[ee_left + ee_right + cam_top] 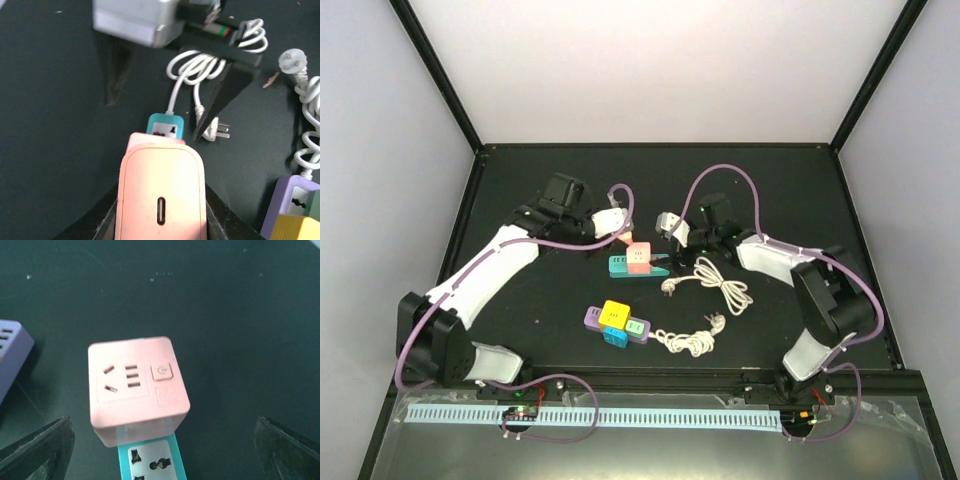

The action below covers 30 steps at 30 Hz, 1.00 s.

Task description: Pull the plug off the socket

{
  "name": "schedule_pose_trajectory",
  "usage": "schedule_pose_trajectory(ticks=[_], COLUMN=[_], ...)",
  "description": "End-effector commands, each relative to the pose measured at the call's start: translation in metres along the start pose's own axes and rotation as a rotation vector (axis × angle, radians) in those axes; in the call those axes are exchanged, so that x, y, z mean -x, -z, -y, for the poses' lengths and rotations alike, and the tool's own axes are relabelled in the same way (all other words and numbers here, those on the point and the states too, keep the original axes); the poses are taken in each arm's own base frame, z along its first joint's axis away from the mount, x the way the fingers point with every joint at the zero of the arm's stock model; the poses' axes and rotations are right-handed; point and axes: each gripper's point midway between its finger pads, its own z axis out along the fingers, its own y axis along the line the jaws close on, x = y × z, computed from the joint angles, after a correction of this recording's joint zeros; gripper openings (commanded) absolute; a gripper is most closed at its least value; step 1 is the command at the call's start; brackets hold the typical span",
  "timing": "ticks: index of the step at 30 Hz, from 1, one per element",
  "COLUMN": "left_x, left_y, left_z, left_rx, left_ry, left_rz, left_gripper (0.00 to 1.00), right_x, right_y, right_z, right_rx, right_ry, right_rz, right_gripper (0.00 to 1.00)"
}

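Note:
The plug, a pink cube adapter (638, 257) (160, 185) (135, 385), is in the air, off the socket, a teal power strip (618, 266) (166, 125) (152, 460) lying flat on the black table. Its prongs are no longer seated. My left gripper (625, 245) (160, 217) is shut on the pink plug, one finger against each side. My right gripper (671, 240) (170, 85) (162, 450) hangs open over the strip's cable end, its fingers (35, 450) wide apart and touching nothing.
The teal strip's white cable (720, 280) (195, 67) coils to the right and ends in a loose plug (669, 287) (220, 131). A purple strip (592, 318) (285, 205) (10, 350) carrying yellow and blue cubes lies nearer the arm bases, with its own coiled cable (685, 342).

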Motion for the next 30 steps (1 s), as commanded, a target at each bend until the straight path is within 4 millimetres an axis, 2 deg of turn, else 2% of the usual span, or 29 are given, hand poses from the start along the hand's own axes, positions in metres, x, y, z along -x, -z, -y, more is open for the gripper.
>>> schedule_pose_trajectory(ticks=[1,4,7,18,23,27,30], left_x=[0.001,-0.014,-0.038,-0.134,-0.175,-0.209,-0.236], left_y=[0.033,0.051,0.068,0.124,0.135,0.143,0.146], left_z=[-0.015,-0.03,-0.051,-0.114,-0.134,-0.147,-0.153], left_rx=[0.081,0.156,0.26,0.43,0.425,0.426,0.404], left_ry=[0.078,0.14,0.217,0.593,0.746,0.807,0.849], left_rz=[-0.012,-0.062,-0.139,-0.424,-0.568,-0.683,-0.77], left_gripper=[0.06,0.05,0.04,0.04,0.07,0.09,0.1], right_x=[0.036,0.057,0.07,0.096,0.1,0.092,0.083], right_y=[0.021,0.038,0.054,0.118,0.139,0.135,0.128], right_z=[0.001,0.004,0.008,0.015,0.009,-0.006,-0.009], right_rx=[-0.007,-0.055,-0.117,-0.37,-0.436,-0.36,-0.327], right_ry=[0.003,0.013,0.012,-0.016,-0.047,-0.063,-0.092], right_rz=[0.058,0.086,0.094,0.097,0.129,0.109,0.085], right_gripper=[1.0,1.0,1.0,1.0,1.0,1.0,1.0])
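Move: The plug is already off and in the left fingers. The pink socket it came from stands on the teal strip, about 3 cm to the left hand's right, some 1 cm farther out and 14 cm lower. From the open right hand the socket lies roughly 7 cm left, level in reach and 5 cm down; the white cord plug is about 7 cm nearer the base and 9 cm below that hand. The yellow block sits some 15 cm nearer the base than the socket and 6 cm left of it. Keeping its grip on the pink plug, the left hand sweeps away from the socket to the left, about 26 cm, and forward over the empty table, swinging some 50 degrees counter-clockwise and sinking a few centimetres in the later part. The empty right hand, fingers staying wide open, climbs roughly 16 cm off the socket, drifting right and turning slightly clockwise. ##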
